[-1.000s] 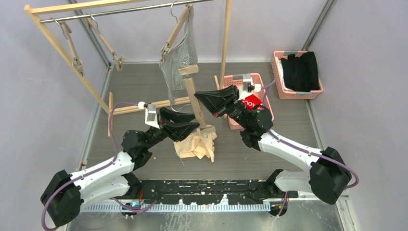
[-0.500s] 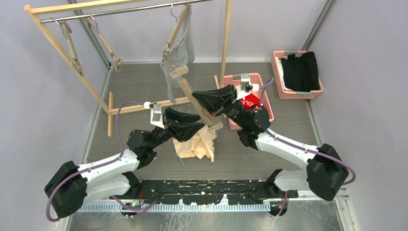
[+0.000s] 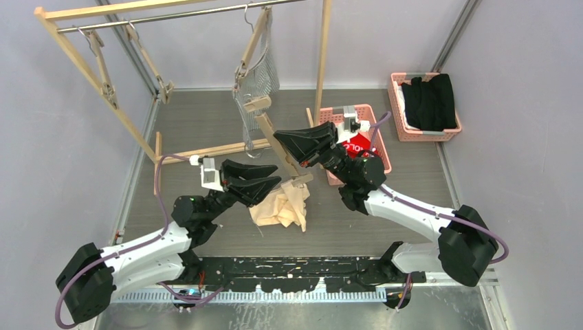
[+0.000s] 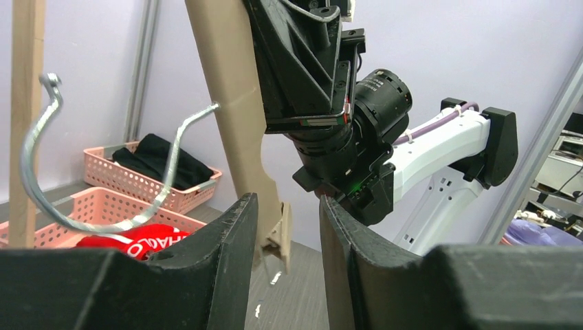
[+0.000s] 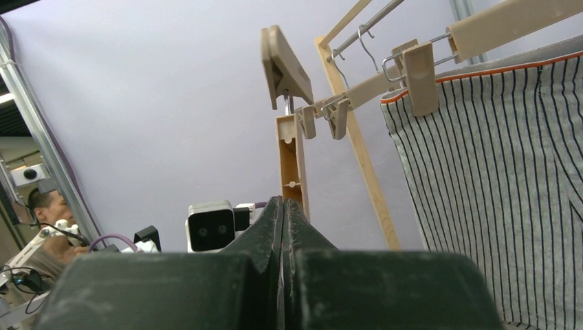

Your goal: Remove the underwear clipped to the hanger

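Note:
The grey-and-white pinstriped underwear (image 3: 258,79) (image 5: 495,179) hangs clipped to a hanger on the rail. The cream underwear (image 3: 282,210) lies heaped on the table. The red underwear (image 3: 357,146) (image 4: 130,240) sits in the near pink basket. A loose tan hanger (image 3: 265,127) (image 4: 227,103) (image 5: 291,151) is held tilted in the air above the cream heap, with my right gripper (image 3: 278,137) (image 5: 283,201) shut on its bar. My left gripper (image 3: 278,182) (image 4: 287,206) is open, and the hanger's lower clip end sits just beyond its fingertips without touching them. That clip carries no cloth.
A wooden rack with a metal rail (image 3: 172,15) holds two empty clip hangers (image 3: 103,69) at the left. Its post (image 3: 322,55) stands behind my right gripper. A near pink basket (image 3: 375,113) and a far one with a black garment (image 3: 430,103) stand at the right.
The held hanger has tilted, its top swinging left and back. My left gripper has drawn back to the left and its jaws have narrowed a little. The cream heap has not moved.

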`<control>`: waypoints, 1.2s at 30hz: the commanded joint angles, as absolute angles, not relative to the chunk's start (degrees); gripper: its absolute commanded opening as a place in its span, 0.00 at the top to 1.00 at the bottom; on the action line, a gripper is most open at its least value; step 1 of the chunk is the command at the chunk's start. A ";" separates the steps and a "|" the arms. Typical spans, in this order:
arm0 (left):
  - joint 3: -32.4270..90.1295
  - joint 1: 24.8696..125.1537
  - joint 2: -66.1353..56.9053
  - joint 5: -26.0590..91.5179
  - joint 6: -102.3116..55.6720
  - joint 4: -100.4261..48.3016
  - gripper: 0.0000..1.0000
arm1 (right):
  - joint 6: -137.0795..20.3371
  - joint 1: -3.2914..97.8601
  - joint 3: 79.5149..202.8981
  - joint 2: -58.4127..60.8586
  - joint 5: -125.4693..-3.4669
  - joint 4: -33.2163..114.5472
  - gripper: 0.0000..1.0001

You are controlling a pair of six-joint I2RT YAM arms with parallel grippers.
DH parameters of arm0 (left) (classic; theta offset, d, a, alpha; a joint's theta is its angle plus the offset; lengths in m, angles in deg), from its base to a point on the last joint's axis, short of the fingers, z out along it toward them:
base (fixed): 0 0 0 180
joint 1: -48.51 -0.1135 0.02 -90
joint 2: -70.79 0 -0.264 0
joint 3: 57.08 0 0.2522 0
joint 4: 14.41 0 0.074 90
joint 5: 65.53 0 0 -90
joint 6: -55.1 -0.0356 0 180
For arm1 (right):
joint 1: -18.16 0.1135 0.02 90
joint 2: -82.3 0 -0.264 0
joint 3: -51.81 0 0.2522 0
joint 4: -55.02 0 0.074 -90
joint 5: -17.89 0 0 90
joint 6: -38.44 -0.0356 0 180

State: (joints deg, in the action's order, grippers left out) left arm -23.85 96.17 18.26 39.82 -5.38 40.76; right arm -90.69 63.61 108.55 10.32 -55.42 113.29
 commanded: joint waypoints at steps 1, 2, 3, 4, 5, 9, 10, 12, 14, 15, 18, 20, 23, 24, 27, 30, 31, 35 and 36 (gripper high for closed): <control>-25.77 96.77 21.65 35.69 -7.66 44.06 0.60 | -89.62 64.34 111.37 11.55 -57.07 118.23 0.99; -25.99 96.78 22.26 35.43 -7.96 43.24 0.60 | -89.66 64.55 111.48 11.09 -57.08 118.37 0.99; -26.19 96.93 22.81 35.37 -8.41 42.65 0.60 | -89.76 64.67 111.73 10.70 -57.08 118.61 0.99; -26.53 97.14 23.07 35.14 -8.87 42.49 0.60 | -89.83 64.85 111.94 10.27 -57.08 118.96 0.99; -26.92 97.32 23.37 34.84 -9.34 42.51 0.60 | -89.94 65.08 112.12 9.83 -56.99 119.23 0.99; -28.99 98.52 23.89 32.75 -12.62 43.39 0.60 | -90.11 65.96 113.38 8.55 -56.64 119.78 0.99; -29.38 98.60 23.91 31.97 -13.14 43.39 0.60 | -90.06 66.15 113.56 8.30 -56.57 119.75 0.99; -29.72 98.69 23.64 31.59 -14.01 43.43 0.59 | -90.12 66.46 113.91 7.94 -56.26 119.83 0.99; -29.78 98.70 23.07 31.50 -14.27 43.38 0.59 | -90.20 66.73 114.16 7.74 -55.98 119.70 0.99; -29.93 98.71 22.74 31.43 -14.18 43.43 0.59 | -90.08 66.83 114.15 7.69 -55.90 119.47 0.99; -32.07 98.70 22.04 29.91 -14.32 44.32 0.59 | -88.67 66.80 113.63 8.65 -56.34 116.35 0.99; -34.52 98.73 24.19 27.73 -14.30 43.71 0.59 | -84.92 66.85 113.66 12.78 -57.23 109.15 0.99; -35.02 98.71 34.90 25.12 -16.29 28.44 0.60 | -74.22 67.19 117.94 19.52 -67.81 79.08 0.97; -34.21 98.72 39.39 23.15 -17.31 20.62 0.61 | -71.21 67.24 119.92 20.60 -71.57 69.83 0.89; -31.33 98.70 51.28 13.96 -21.70 0.19 0.63 | -64.25 67.44 125.16 21.10 -80.33 48.01 0.67; -30.14 98.70 60.64 8.53 -24.09 -10.68 0.61 | -61.91 67.55 130.97 18.19 -90.09 32.13 0.57; -29.42 98.70 62.80 7.43 -24.32 -13.64 0.61 | -61.38 67.66 131.78 16.87 -91.19 28.69 0.55; -27.45 98.73 64.54 7.60 -24.19 -21.09 0.61 | -60.13 70.61 132.03 9.60 -96.24 17.88 0.51; -27.08 98.71 63.52 7.75 -24.09 -22.04 0.61 | -60.02 71.86 131.21 7.68 -97.91 16.88 0.50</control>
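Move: The right hand still holds the emptied hanger by about its middle. The beige underwear lies roughly 12 cm ahead of this hand, about 1 cm to its left and 43 cm below. The striped underwear, still hanging, is some 32 cm ahead, 9 cm left and 12 cm lower. The pink basket is about 35 cm ahead, 27 cm right, 38 cm down. From the open, empty left hand the beige underwear is about 16 cm ahead, 1 cm left and 36 cm below. The right hand lets go of the hanger: after a slight lift its fingers open to about half, and it swings forward and down, some 9 cm each, and a little right over the beige underwear, its upward-pointing fingers tipping to near level and turning forward. The left hand, staying open, draws about 12 cm left and a little down, away from the right hand, turning 30 degrees counter-clockwise. ##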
